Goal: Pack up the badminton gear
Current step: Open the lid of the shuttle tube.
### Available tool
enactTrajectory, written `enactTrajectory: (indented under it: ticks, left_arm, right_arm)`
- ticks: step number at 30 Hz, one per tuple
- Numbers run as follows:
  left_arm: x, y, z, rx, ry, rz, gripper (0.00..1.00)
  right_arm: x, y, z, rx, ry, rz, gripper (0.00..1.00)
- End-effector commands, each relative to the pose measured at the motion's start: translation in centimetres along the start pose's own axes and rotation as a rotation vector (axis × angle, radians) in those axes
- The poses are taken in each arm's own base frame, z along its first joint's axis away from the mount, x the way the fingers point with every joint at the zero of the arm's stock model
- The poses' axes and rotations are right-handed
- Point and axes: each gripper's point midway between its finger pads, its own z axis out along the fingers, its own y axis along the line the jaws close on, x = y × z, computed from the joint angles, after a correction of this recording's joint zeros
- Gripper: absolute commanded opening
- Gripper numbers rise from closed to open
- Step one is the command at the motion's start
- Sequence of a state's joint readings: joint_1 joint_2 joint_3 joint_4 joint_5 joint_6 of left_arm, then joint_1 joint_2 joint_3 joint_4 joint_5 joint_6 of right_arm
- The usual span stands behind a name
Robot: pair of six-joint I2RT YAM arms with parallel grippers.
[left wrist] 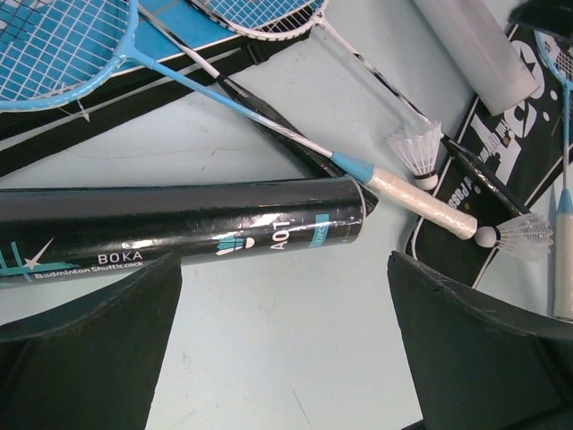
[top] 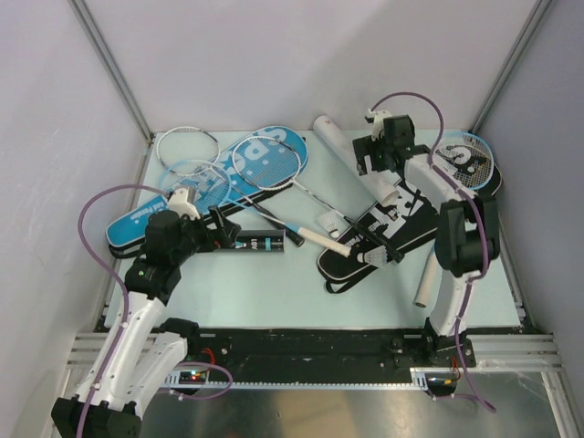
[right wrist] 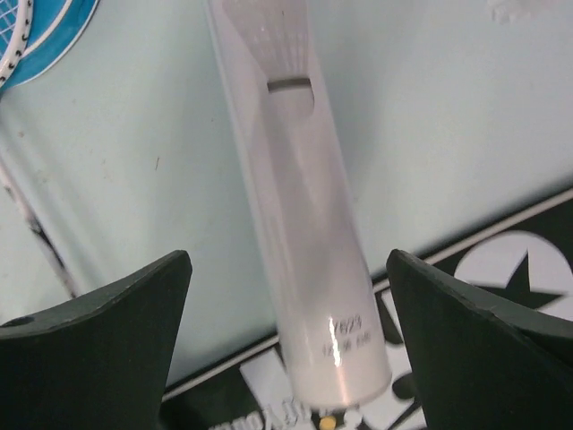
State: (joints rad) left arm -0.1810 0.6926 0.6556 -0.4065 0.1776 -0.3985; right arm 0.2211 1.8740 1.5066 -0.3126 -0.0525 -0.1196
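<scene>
My left gripper (top: 224,234) (left wrist: 285,331) is open above bare table, just short of a black shuttle tube (top: 260,244) (left wrist: 179,224) lying crosswise. Past the tube lie crossed rackets (left wrist: 54,45) on a blue cover (top: 205,182), and two white shuttlecocks (left wrist: 416,148) (left wrist: 524,235). My right gripper (top: 374,157) (right wrist: 286,340) is open over a white tube (top: 339,151) (right wrist: 304,224). One finger stands on each side of the tube's near end, neither touching it. A shuttlecock (right wrist: 273,45) is printed on the tube. The tube's near end rests on a black cover (top: 392,228) (right wrist: 501,269).
Another racket (top: 470,164) lies on the black cover at the far right, its white grip (top: 427,281) reaching towards the front edge. Grey walls close in the table on three sides. The arm bases stand at the near edge.
</scene>
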Motion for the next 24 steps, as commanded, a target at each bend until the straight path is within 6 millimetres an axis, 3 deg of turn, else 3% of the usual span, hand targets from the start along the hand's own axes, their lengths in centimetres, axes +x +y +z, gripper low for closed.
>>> enactTrajectory:
  ticks: [1, 8, 15, 19, 24]
  left_arm:
    - [-1.0, -1.0, -0.3, 0.051, -0.022, 0.068, 0.99]
    - [-1.1, -0.6, -0.2, 0.025, -0.029, 0.067, 0.99]
    - [-1.0, -0.3, 0.3, 0.015, -0.008, 0.065, 0.97]
    - [-1.4, -0.2, -0.1, 0.01, -0.03, 0.065, 0.96]
    - [-1.3, -0.1, -0.1, 0.01, -0.029, 0.06, 0.94]
  right_arm:
    - [-0.6, -0.7, 2.9, -0.036, 0.047, -0.086, 0.97]
    - [2.3, -1.8, 6.7, -0.038, 0.179, -0.128, 0.97]
    - [3.8, -1.4, 8.2, -0.114, 0.211, -0.063, 0.9]
    - [3.8, -1.2, 8.3, -0.143, 0.204, -0.062, 0.81]
    - [1.4, -1.3, 6.9, -0.139, 0.142, -0.046, 0.58]
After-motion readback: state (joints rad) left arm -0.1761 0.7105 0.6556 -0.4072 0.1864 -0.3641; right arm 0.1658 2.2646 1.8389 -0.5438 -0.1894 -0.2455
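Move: The white tube's middle lies about 10 cm ahead of the right gripper, 4 cm to its left and 11 cm below; its near part is almost under the fingers. Around the right hand, the black star bag's middle is some 12 cm back and 13 cm right, a shuttlecock by the far edge 22 cm ahead and 12 cm right. From the idle left hand the white tube is roughly 34 cm ahead, 42 cm right and 16 cm below. Lower the right gripper about 10 cm onto the near half of the white tube, easing some 4 cm forward early on and tipping the fingers about 15 degrees further down. Straddle the tube with the jaws wide, then, as the descent ends, start closing them until the pads come against its two sides. ##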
